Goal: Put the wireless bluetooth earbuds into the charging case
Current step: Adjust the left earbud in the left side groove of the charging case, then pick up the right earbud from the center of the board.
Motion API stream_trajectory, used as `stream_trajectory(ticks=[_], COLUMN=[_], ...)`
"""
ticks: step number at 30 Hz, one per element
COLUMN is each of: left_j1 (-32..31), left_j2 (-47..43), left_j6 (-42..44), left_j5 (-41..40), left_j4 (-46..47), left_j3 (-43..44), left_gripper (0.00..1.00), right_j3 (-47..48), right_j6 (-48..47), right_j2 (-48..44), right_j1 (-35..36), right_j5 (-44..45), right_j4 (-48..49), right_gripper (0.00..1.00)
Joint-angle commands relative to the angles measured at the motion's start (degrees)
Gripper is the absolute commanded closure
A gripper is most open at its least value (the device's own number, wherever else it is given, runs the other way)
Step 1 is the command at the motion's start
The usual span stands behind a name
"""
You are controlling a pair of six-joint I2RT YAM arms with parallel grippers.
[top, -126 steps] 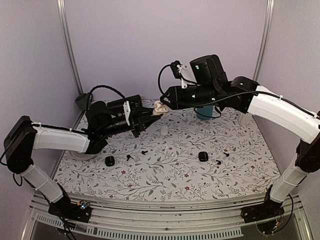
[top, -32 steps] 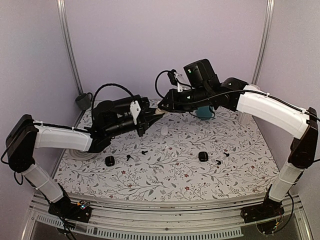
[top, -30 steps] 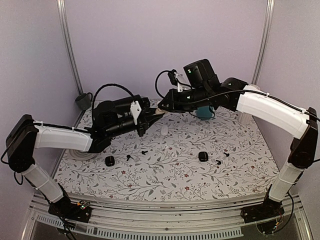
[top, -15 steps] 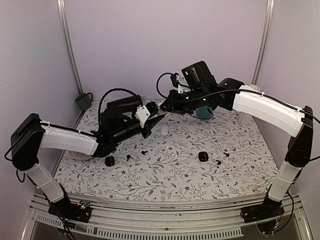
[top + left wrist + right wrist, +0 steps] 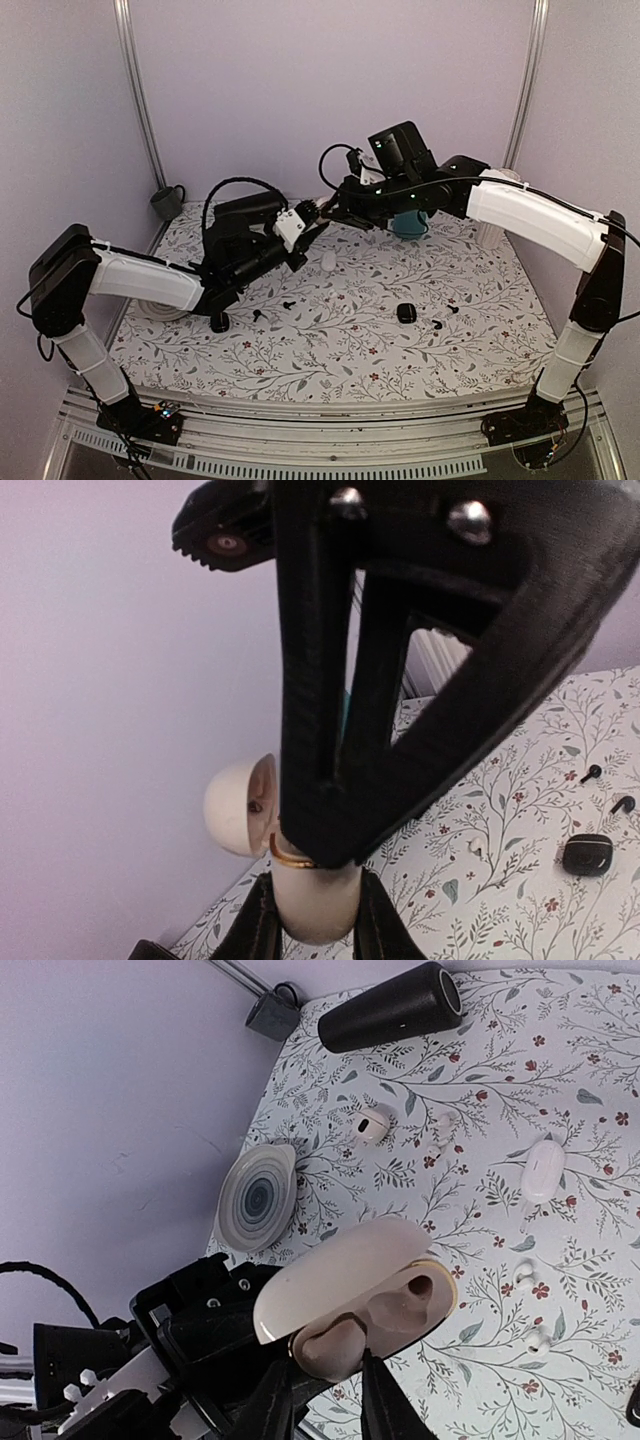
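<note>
A cream charging case [image 5: 400, 1295] with its lid [image 5: 335, 1275] open hangs in the air above the back of the table. My left gripper [image 5: 317, 930] is shut on its lower body [image 5: 315, 905]. A cream earbud [image 5: 335, 1345] sits in the case's left socket; the right socket [image 5: 420, 1285] is empty. My right gripper [image 5: 322, 1395] has a fingertip close on each side of that earbud; contact is unclear. From above, the two grippers meet at the case [image 5: 318, 208]. White earbuds [image 5: 523, 1270] [image 5: 540, 1338] lie loose on the table.
On the floral table are a white case [image 5: 328, 260], a black case [image 5: 405, 313], black earbuds [image 5: 288, 302] [image 5: 437, 323], a teal cup [image 5: 408, 222] and a black cup [image 5: 168, 202]. The right wrist view also shows a grey plate [image 5: 257, 1198] and a black cylinder [image 5: 390, 1007].
Both grippers have turned with the case between them. The left forearm has swung lower and now partly covers the black case at the left.
</note>
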Motion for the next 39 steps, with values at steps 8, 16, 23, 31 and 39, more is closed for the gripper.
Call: stream_trajectory(ticks=[8, 16, 23, 31, 39], left_j1=[0.81, 3.06, 6.47, 10.83, 11.69], left_j2=[-0.71, -2.21, -2.17, -0.15, -1.41], left_j6=[-5.99, -12.84, -22.04, -35.42, -38.20], left_j5=[10.66, 21.70, 33.18, 47.54, 47.41], left_j4=[2.67, 2.57, 7.78, 19.23, 13.22], left_j3=[2.30, 1.69, 0.99, -1.31, -2.60], left_gripper=[1.00, 1.00, 1.00, 1.00, 1.00], right_j3=[-1.42, -2.06, -5.50, -15.36, -32.36], right_j6=[-4.13, -9.04, -14.26, -15.10, -12.61], right_j2=[-6.94, -10.12, -13.16, -19.35, -22.60], right_j1=[0.80, -0.01, -0.01, -5.30, -11.79], right_j5=[2.19, 5.57, 5.50, 9.11, 11.70], right_j4=[-0.07, -1.60, -1.25, -0.32, 8.18], right_gripper=[0.70, 0.71, 0.73, 0.64, 0.40])
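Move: The left earbud sits in the held case's groove, right at the right hand's already loosened fingertips; the open case's middle is about 1 cm ahead, 1 cm left and 1 cm below. The teal vase stands roughly 19 cm farther out, 18 cm right and 18 cm lower, and a white mouse lies some 10 cm ahead, straight below by about 26 cm. From the left hand, the earbud is about 2 cm ahead, 2 cm right and 2 cm up. Up first by some 6 cm, easing right and slightly back, the right hand clears the earbud and case, then sweeps right and down, away from the case towards the teal vase, about 15 cm right in all, its fingers opening to over half. The left hand keeps its grip on the case, drifts a little right, then draws back and up while swinging clockwise some 40 degrees. ##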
